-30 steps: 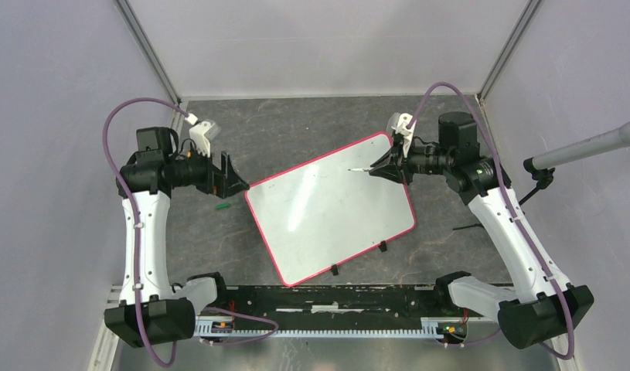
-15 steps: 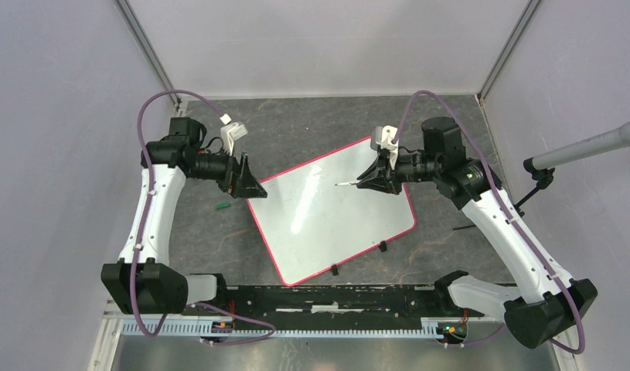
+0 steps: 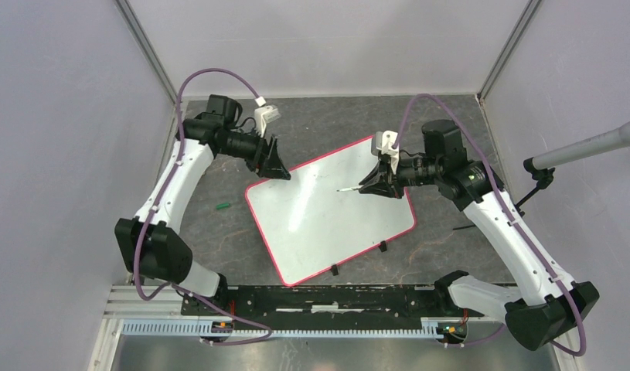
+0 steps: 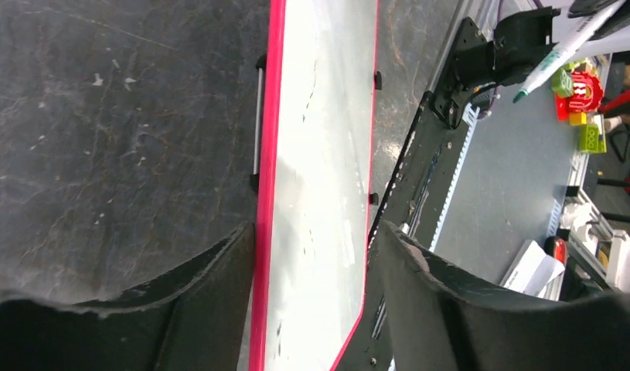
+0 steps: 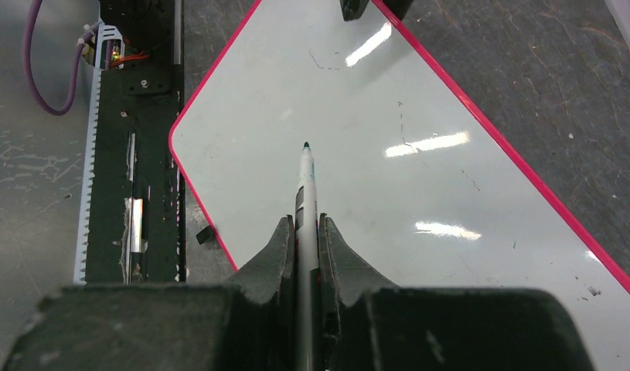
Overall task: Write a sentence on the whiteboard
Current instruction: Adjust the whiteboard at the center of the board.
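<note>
The whiteboard (image 3: 331,220) sits propped at a slant and skewed on the dark table, glossy white with a red-pink rim. No sentence shows on it, only faint dark specks. My right gripper (image 3: 371,185) is shut on a white marker (image 5: 304,193). The marker's green tip (image 5: 306,145) points over the board's middle and hovers well clear of it. My left gripper (image 3: 284,171) is at the board's far left corner. In the left wrist view its jaws (image 4: 313,229) stand open on either side of the whiteboard (image 4: 319,139), the left finger (image 4: 211,301) right beside the rim.
A small green cap (image 3: 223,206) lies on the table left of the board. Two black clips (image 3: 383,246) sit at the board's near edge. A black rail (image 3: 327,297) runs along the table's front. A grey pole (image 3: 590,147) juts in from the right wall.
The left arm has swung away and to the right, from the board's left edge to its far left corner, jaws narrowing. The right gripper has shifted a little toward the front over the board with the marker.
</note>
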`<state>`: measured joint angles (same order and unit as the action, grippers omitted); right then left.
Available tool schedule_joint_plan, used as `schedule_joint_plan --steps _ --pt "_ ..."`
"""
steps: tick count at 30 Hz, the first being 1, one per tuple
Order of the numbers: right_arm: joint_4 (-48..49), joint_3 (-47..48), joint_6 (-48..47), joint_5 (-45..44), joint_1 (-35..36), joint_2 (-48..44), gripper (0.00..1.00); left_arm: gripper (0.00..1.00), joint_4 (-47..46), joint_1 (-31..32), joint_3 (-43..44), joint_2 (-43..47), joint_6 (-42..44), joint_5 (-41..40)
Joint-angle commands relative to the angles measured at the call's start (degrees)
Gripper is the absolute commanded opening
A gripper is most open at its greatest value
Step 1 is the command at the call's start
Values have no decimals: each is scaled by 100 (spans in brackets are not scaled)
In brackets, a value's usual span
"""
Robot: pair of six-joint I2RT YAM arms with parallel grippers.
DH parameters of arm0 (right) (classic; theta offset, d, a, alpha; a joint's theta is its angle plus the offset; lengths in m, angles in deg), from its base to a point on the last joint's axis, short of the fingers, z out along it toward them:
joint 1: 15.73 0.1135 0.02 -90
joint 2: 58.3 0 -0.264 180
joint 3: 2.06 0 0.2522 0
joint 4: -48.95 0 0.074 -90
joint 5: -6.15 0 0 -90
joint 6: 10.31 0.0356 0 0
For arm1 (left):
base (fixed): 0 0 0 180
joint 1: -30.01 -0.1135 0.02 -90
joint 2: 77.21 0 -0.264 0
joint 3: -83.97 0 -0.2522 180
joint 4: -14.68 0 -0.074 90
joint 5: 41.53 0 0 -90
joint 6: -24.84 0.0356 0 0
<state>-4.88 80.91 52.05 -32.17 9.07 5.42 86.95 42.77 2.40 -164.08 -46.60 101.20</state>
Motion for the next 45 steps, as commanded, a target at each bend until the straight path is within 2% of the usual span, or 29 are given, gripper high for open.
schedule_joint_plan --steps 1,5,10,13,17,21,27,28,34,41,45 --pt "-26 228 -119 167 60 -122 0 59 -321 357 284 -357 -315 343" --pt "-94 216 -149 184 95 -114 0 40 -322 672 405 -676 -241 387" --pt "-94 151 -126 200 169 -103 0 22 -322 1043 534 -957 -270 343" --pt "72 61 25 169 230 -121 0 15 -319 1195 578 -1054 -318 289" --pt "218 11 151 91 385 -72 0 11 -321 1289 574 -1136 -332 358" --pt "260 122 205 17 566 66 0 11 -321 1482 534 -1184 -279 239" --pt "248 427 92 -95 766 215 0 19 -124 1557 504 -1150 -59 135" --pt "208 474 37 -103 796 248 0 15 -62 1561 520 -1142 21 206" --pt "58 576 -118 -36 858 327 0 3 338 1800 697 -1473 329 254" --pt "-18 501 -181 -89 878 211 0 3 585 1836 962 -1755 436 259" --pt "30 460 -108 -206 886 190 0 25 380 1716 1099 -1590 28 -46"
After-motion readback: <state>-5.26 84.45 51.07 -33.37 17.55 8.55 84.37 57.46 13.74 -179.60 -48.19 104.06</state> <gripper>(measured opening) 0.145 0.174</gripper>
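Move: The grip spot on the whiteboard's raised far edge lies about 5 cm right of the open left gripper, level with it fore-and-aft and 3 cm below; the board's middle is some 14 cm right, 10 cm back and 10 cm below. The green marker's tip hangs about 14 cm right, 4 cm back. From the right gripper, which holds the marker, the board's middle lies roughly 9 cm left, 5 cm back, 12 cm below. Bring the left gripper right and slightly down to the whiteboard's far edge, closing the fingers on the way so they pinch the red rim, then carry on right, about 10 cm in all, turning some 15 degrees clockwise. Meanwhile ease the right gripper about 4 cm left and back above the board, keeping its hold on the marker. ##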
